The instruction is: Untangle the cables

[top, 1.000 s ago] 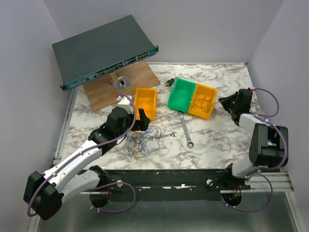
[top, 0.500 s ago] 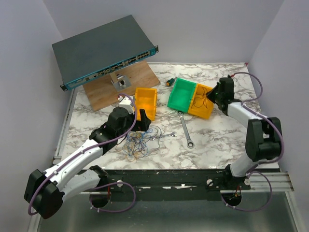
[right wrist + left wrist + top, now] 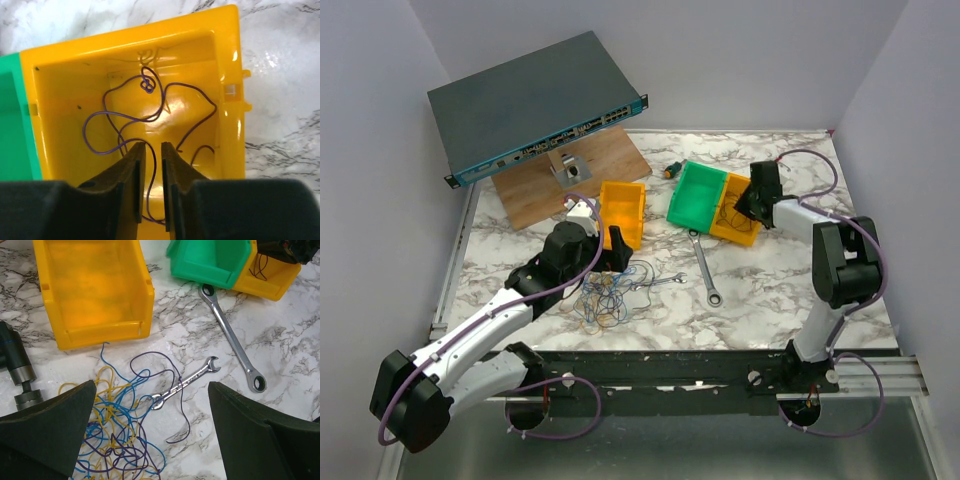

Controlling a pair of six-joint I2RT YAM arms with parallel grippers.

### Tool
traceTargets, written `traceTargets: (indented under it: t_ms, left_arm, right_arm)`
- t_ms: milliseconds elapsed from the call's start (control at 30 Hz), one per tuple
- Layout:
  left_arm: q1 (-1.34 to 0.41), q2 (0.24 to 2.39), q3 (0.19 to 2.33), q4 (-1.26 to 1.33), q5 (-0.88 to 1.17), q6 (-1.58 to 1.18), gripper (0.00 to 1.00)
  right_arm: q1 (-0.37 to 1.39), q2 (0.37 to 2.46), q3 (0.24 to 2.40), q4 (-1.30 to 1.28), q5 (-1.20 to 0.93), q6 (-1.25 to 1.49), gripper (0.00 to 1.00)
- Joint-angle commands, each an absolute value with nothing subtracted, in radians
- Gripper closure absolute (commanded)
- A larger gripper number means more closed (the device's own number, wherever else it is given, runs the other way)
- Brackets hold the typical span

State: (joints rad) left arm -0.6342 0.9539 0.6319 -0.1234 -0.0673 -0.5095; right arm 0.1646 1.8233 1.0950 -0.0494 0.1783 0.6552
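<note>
The cables [image 3: 608,297] lie tangled on the marble table in front of the left arm: thin blue, yellow and purple wires [image 3: 107,425]. My left gripper [image 3: 613,243] hangs over them, open wide [image 3: 151,392], with the tangle under its left finger and nothing held. One separate purple wire [image 3: 146,86] lies coiled inside the right yellow bin [image 3: 752,232]. My right gripper [image 3: 744,206] reaches down into that bin [image 3: 229,35]. Its fingers stand a narrow gap apart [image 3: 153,146], and a strand of the purple wire runs loosely through the gap.
A small wrench [image 3: 186,384] lies against the tangle, with a purple strand over it. A longer ratchet wrench [image 3: 705,266] lies right of it. A green bin [image 3: 695,195] adjoins the right yellow bin, and an empty yellow bin [image 3: 620,210] stands by the left gripper. A network switch [image 3: 535,105] on a wooden board [image 3: 610,165] fills the back left.
The right arm has swung left from the table's right edge to over the right yellow bin, and its jaws have parted slightly. The left arm has not moved.
</note>
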Motion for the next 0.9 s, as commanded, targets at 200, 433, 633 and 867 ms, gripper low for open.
traceTargets:
  t_ms: [200, 433, 633, 867]
  left_arm:
    - [-0.625, 0.898, 0.568, -0.113, -0.191, -0.629, 0.01]
    - [-0.621, 0.896, 0.555, -0.151, -0.152, -0.61, 0.01]
    - [-0.623, 0.876, 0.483, -0.096, -0.057, -0.58, 0.01]
    - [-0.623, 0.856, 0.407, 0.026, 0.037, -0.546, 0.01]
  right_arm:
    - [0.165, 1.622, 1.088, -0.179, 0.212, 0.613, 0.29]
    - [0.166, 1.457, 0.976, -0.15, 0.139, 0.592, 0.03]
    - [0.206, 1.321, 0.861, -0.071, 0.028, 0.561, 0.0]
    - [0.369, 1.248, 0.712, 0.052, -0.066, 0.569, 0.04]
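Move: The cable tangle lies some 33 cm to the right hand's left, 21 cm back and 5 cm lower; that hand is down in the right orange bin with the purple cable, the green bin about 11 cm to its left and 3 cm farther out. From the left hand the tangle is about 5 cm back, 4 cm left and 16 cm below, with the small wrench 9 cm right and 2 cm back, and the left orange bin 14 cm ahead and 1 cm left. The right hand, its fingers already parting, opens wide and leaves the purple cable in the right orange bin, rising straight out about 10 cm before drawing back and then swinging left over the green bin's near side towards the tangle, tipping up and turning some 15 degrees counter-clockwise. The left hand, wide open and touching nothing, first edges left, then sinks about 6 cm while drawing back a little, down towards the tangle. ##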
